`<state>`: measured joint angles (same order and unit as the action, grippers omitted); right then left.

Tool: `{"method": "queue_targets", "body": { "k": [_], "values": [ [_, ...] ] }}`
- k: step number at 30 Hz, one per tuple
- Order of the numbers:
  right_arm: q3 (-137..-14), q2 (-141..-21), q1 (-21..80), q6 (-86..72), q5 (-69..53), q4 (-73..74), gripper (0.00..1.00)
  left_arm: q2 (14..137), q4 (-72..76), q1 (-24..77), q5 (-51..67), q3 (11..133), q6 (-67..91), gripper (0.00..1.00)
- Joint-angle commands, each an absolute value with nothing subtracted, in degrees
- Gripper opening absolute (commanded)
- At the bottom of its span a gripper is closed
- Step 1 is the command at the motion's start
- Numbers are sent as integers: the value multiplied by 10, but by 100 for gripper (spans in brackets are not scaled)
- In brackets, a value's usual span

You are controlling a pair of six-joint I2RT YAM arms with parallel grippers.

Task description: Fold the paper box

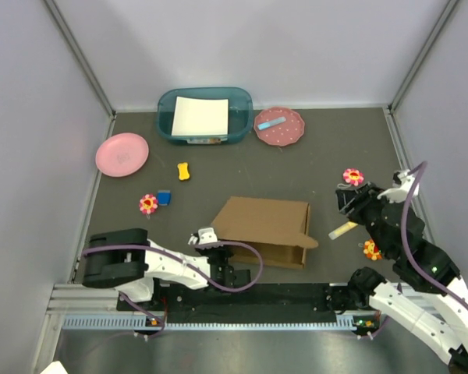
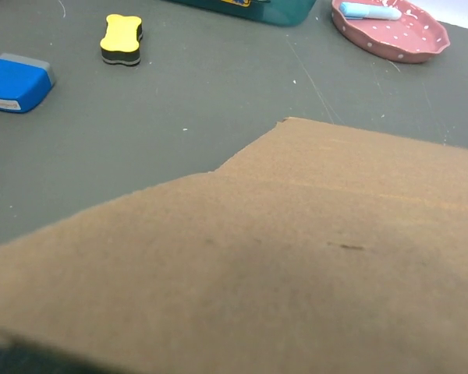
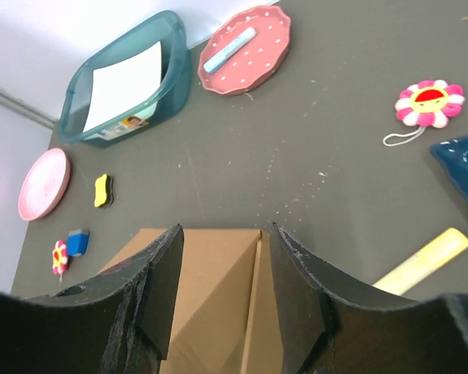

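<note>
The paper box (image 1: 265, 230), a shallow brown cardboard mailer, lies near the middle of the table with a rounded tab sticking out at its right end. My left gripper (image 1: 205, 235) is low at the box's left corner. In the left wrist view the cardboard (image 2: 296, 257) fills the lower frame and hides the fingers, so I cannot tell whether anything is held. My right gripper (image 1: 347, 199) hangs to the right of the box. In the right wrist view the right gripper (image 3: 225, 227) is open with an empty gap, and the box (image 3: 218, 296) lies beyond it.
A teal bin (image 1: 204, 115) with a white sheet stands at the back, between a pink plate (image 1: 122, 153) and a red dotted plate (image 1: 279, 126). A yellow eraser (image 1: 183, 171), blue eraser (image 1: 164, 198), flower toys (image 1: 147, 204) (image 1: 352, 176) and a yellow stick (image 1: 343, 231) lie around.
</note>
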<state>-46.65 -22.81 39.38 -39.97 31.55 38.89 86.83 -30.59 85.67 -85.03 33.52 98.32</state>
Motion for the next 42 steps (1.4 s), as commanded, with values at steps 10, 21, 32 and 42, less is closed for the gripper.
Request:
{"method": "queue_targets", "body": {
  "k": [10,21,32,42],
  "values": [
    [-427,-290,397,-380,160,271,49,1001,-880,939,-842,475,1414,34],
    [-403,-286,398,-356,162,254,50,875,-880,958,-848,488,1330,58],
    [-432,-314,397,-332,161,247,52,739,-880,1044,-755,485,1173,74],
    [-438,-331,398,-316,156,241,53,638,-880,1132,-740,518,1106,75]
  ]
}}
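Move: My left hand is shut at the box's left side, under the lid's overhang; the box's middle lies about 12 cm to its right, 1 cm ahead and 5 cm below. From that hand the blue eraser is some 12 cm ahead and 16 cm left, the yellow sponge 19 cm ahead and 11 cm left. From my raised right hand, the box's middle is roughly 20 cm left, 1 cm ahead and 24 cm below; the yellow marker is 3 cm ahead and 2 cm right. I open my left fingers wide to let go of the cardboard, rolling that hand nearly 30 degrees left side up as it backs out from under the lid. Then I lift it about 8 cm while unrolling it, and draw it farther back, turning clockwise and tipping down. My half-open right hand swings left towards the box, turning counter-clockwise, and sinks about 4 cm without touching it. ##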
